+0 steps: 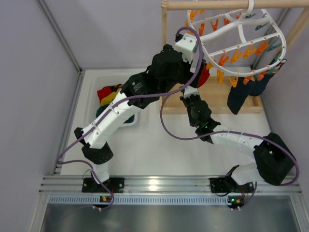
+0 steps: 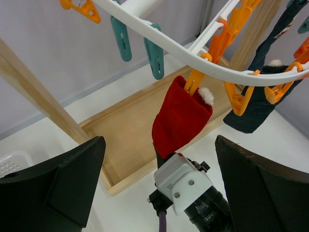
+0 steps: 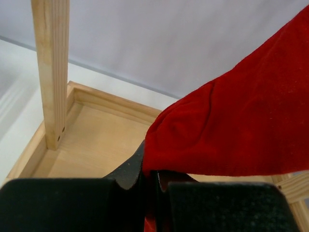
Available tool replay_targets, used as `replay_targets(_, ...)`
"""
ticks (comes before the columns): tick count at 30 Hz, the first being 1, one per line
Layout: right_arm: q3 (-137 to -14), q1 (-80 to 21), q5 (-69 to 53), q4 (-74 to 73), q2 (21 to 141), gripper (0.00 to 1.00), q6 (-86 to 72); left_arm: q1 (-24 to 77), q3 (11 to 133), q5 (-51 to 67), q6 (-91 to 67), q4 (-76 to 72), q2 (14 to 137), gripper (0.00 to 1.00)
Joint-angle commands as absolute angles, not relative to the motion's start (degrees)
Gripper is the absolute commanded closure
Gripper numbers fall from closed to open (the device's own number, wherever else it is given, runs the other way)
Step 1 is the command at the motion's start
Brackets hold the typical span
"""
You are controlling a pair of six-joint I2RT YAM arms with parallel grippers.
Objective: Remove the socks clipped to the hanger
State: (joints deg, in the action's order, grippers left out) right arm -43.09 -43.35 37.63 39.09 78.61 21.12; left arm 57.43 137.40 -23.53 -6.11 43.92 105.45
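Note:
The white hanger (image 1: 241,29) hangs from a wooden rod, its orange clips (image 1: 236,55) along the rim. A red sock (image 2: 181,118) dangles from one orange clip (image 2: 195,79). My right gripper (image 3: 154,176) is shut on the sock's lower edge, holding it from below. In the top view that gripper (image 1: 191,95) sits just under the red sock (image 1: 205,75). My left gripper (image 2: 159,141) is wide open beside the hanger, its fingers (image 2: 58,183) on either side of the red sock without touching it. Dark navy socks (image 1: 241,94) stay clipped at the right.
The wooden stand's tray base (image 3: 96,140) lies under the hanger, and its post (image 3: 50,72) rises at the left. A white basket (image 2: 12,162) at the left holds a heap of loose socks (image 1: 108,94). Teal clips (image 2: 154,58) hang empty from the frame.

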Motion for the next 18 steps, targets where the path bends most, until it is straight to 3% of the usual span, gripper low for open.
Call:
replay_targets(1, -43.33, -41.40, 33.31, 44.91, 79.71, 0.98, 22.76, 57.48, 139.57, -20.57, -6.42, 38.15, 107.31, 0.01)
replay_targets(18, -42.98, -41.13, 30.06, 46.41, 80.51, 0.99, 22.42, 57.48, 136.50, -21.71, -5.98, 28.13, 111.36, 0.05)
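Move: The orange clip holding the red sock is about 6 cm ahead of the open left hand, 7 cm to its right and a touch lower. Next along the rim, a bare orange clip hangs some 5 cm right of it and 3 cm back; a teal clip sits about 3 cm farther out and 4 cm left of it. From the right hand, already gripping the sock's lower end, the orange clip is about 14 cm up, 6 cm right and 1 cm ahead. Rightward about 5 cm, with a little forward and some 2 cm of sinking, the left hand closes in on the orange clip above the red sock, slowing at the end; its fingers stay wide open. The shut right hand keeps its pinch on the lower end of the sock, easing forward and down barely 1.5 cm. ##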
